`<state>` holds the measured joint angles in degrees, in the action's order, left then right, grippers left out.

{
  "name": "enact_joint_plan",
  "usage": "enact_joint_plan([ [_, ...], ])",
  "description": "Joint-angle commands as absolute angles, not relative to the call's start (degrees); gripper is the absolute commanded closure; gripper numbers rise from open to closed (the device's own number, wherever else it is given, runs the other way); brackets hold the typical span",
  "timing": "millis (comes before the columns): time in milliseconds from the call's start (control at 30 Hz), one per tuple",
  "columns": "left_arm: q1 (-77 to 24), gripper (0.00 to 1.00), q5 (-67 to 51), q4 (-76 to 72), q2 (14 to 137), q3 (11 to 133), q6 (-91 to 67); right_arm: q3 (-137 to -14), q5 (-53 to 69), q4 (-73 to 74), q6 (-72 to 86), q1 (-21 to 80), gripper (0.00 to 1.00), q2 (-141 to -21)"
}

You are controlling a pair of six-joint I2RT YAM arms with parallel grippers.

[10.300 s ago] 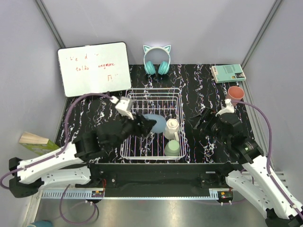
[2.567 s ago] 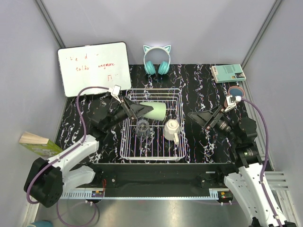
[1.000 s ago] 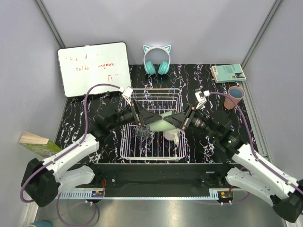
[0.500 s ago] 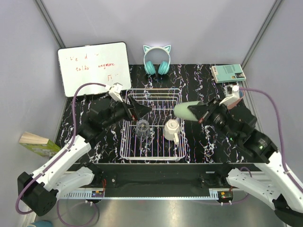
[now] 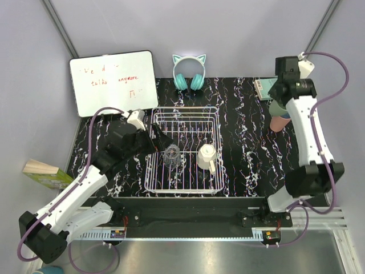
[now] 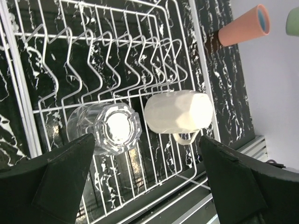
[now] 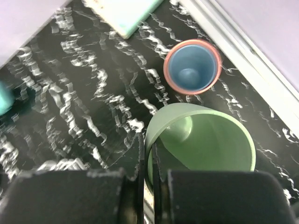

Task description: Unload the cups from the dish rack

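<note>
The white wire dish rack (image 5: 182, 112) stands mid-table. In it are a clear glass (image 5: 171, 154) (image 6: 110, 130) and a cream mug (image 5: 206, 155) (image 6: 180, 112) with a handle, standing upside down on the grid. My left gripper (image 5: 159, 140) (image 6: 149, 186) hangs open over the rack's left side, holding nothing. My right gripper (image 7: 148, 158) is shut on the rim of a sage-green cup (image 7: 205, 149) (image 5: 278, 108), held above the table at the far right. Just beyond it stands a salmon-pink cup (image 7: 167, 70) (image 5: 281, 121) with a light blue cup (image 7: 189, 70) nested inside.
A whiteboard (image 5: 113, 83) leans at the back left, and teal headphones (image 5: 189, 71) hang behind the rack. A teal book (image 5: 268, 87) (image 7: 126, 11) lies at the back right near the wall rail. A green book (image 5: 43, 171) sits off the table's left edge.
My right arm has swung the green cup from above the rack out to the far right, over the salmon cup. My left gripper has drawn back a little leftward, still open.
</note>
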<state>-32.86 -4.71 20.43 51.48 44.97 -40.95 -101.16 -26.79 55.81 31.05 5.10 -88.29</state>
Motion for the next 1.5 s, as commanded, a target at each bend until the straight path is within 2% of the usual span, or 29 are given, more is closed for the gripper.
enact_joint_plan([
  [0, -32.70, 0.01, -3.34, 21.27, 50.80, 44.74, -39.82, -112.31, -23.20, 59.06, 30.59, 2.81, 1.00, -94.12],
  [267, -32.70, 0.01, -3.95, 21.62, 51.33, 43.77, -39.37, -129.61, -24.96, 65.81, 31.03, -1.48, 1.00, -107.55],
  [367, -32.70, 0.01, -4.22, 21.62, 51.68, 43.77, -39.55, -132.27, -26.02, 66.80, 31.81, -3.24, 1.00, -110.29],
  [1033, -32.70, 0.01, -4.75, 21.27, 53.44, 42.54, -39.99, -115.76, -25.58, 57.83, 32.78, -7.47, 1.00, -110.65],
  [1467, -32.70, 0.01, -4.75, 21.27, 54.93, 42.98, -39.90, -116.72, -22.77, 56.07, 33.05, -8.44, 1.00, -112.32],
])
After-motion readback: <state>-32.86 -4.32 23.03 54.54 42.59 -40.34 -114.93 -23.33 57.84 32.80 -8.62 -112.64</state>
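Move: The pink cup with the blue one nested in it lies roughly 9 cm ahead of the right hand, 12 cm to its right and 20 cm below; the flat book is about 21 cm beyond that stack, in line with it. The left hand's clear glass is some 7 cm ahead, 3 cm right and 14 cm below, with the white mug 14 cm to the right of that glass and 1 cm nearer. Forward about 7 cm at first, then rightward and some 10 cm down, the right hand brings the green cup over the nested cups, tipping its fingers farther down and turning slightly clockwise, still pinching the rim. Meanwhile the left hand, wide open, sinks about 4 cm towards the clear glass without reaching it. ##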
